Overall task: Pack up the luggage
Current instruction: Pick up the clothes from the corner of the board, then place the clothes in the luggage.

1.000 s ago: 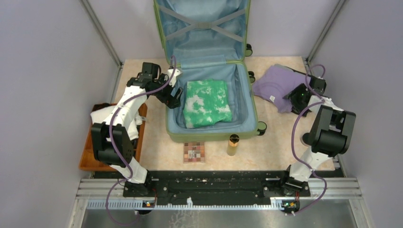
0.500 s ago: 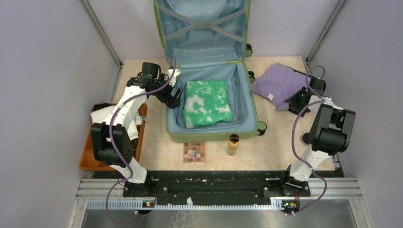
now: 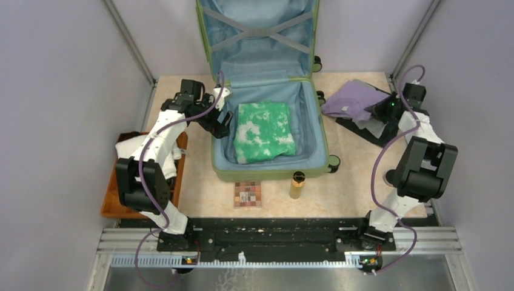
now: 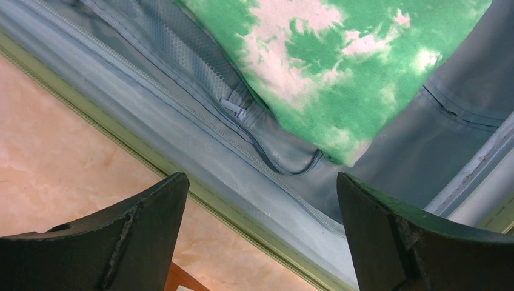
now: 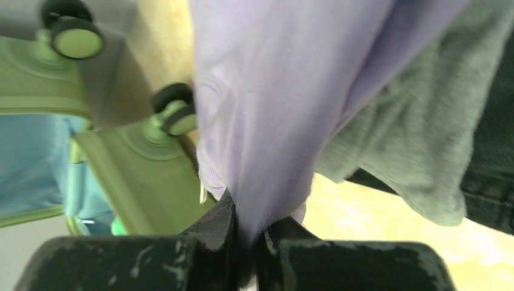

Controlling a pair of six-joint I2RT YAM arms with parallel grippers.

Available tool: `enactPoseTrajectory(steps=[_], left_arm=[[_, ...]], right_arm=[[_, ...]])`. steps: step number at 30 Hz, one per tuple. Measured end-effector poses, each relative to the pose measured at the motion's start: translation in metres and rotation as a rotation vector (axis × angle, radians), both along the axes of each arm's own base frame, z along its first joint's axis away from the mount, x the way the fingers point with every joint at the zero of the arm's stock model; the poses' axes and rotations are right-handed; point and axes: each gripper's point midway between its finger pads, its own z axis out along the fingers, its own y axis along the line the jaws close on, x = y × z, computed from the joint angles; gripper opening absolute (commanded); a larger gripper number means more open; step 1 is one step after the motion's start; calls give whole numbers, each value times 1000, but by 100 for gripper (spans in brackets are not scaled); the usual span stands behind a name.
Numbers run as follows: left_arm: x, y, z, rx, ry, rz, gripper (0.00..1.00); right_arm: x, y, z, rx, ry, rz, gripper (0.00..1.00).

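The luggage (image 3: 221,157), a light-green suitcase with blue lining, lies open mid-table with its lid upright at the back. A folded green-and-white tie-dye garment (image 3: 263,131) (image 4: 339,66) rests inside it. My left gripper (image 3: 219,124) (image 4: 260,230) hangs open over the suitcase's left rim (image 4: 200,200), nothing between its fingers. My right gripper (image 3: 383,111) (image 5: 248,233) is shut on a purple shirt (image 3: 350,100) (image 5: 285,103), lifted off the pile right of the suitcase. Under it lie a grey garment (image 5: 418,151) and a dark garment (image 3: 363,130).
A small checkered box (image 3: 247,194) and a brown bottle (image 3: 297,185) stand in front of the suitcase. A wooden tray (image 3: 112,200) with white cloth (image 3: 130,148) sits at the left. Suitcase wheels (image 5: 176,112) are close to the right gripper. Walls enclose both sides.
The right gripper has closed on the purple shirt and risen toward the back, pulling the shirt up and baring the garments beneath. The left arm has not moved.
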Motion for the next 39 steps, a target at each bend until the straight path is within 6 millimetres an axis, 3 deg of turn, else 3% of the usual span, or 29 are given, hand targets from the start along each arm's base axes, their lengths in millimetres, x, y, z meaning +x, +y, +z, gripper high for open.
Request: enactPoseTrajectory(steps=[5,12,17,21,24,29,35,39], left_arm=[[-1,0,6,-1,-16,1,98],[-1,1,8,0,-21,4,98],[0,3,10,2,-22,23,99],[2,5,18,-6,-31,36,99],[4,6,26,-13,-44,44,98],[10,19,41,-37,-51,93,99],[24,46,61,-52,-81,203,98],[30,63,69,-52,-94,272,98]], right_arm=[[16,0,40,5,-93,13,0],[26,10,68,66,-123,13,0],[52,27,139,32,-246,56,0],[62,60,196,3,-354,118,0],[60,91,222,-4,-386,169,0],[48,166,256,-8,-418,300,0],[30,245,287,10,-468,453,0],[30,287,288,25,-475,534,0]])
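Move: The right hand already grips the purple clothes, partly raised from the table. The suitcase's middle lies about 38 cm to its left, 6 cm back and 6 cm lower, with the green clothes there. The grey clothes lie about 9 cm below and 5 cm ahead; the suitcase's far right wheel is some 17 cm left and 5 cm ahead, a little lower. From the left hand, the suitcase's middle is about 14 cm right, level fore and aft, and 10 cm below. Keeping its pinch on the purple clothes, the right hand hauls them nearly straight up off the pile, then, still rising, sweeps left over the suitcase's right side, in all some 29 cm up and 29 cm left, tipping its fingers up and swinging counter-clockwise by roughly 30 degrees. The left hand, fingers still wide open and empty, clears out late, up and left from over the suitcase's left edge and a little forward, turning counter-clockwise. ##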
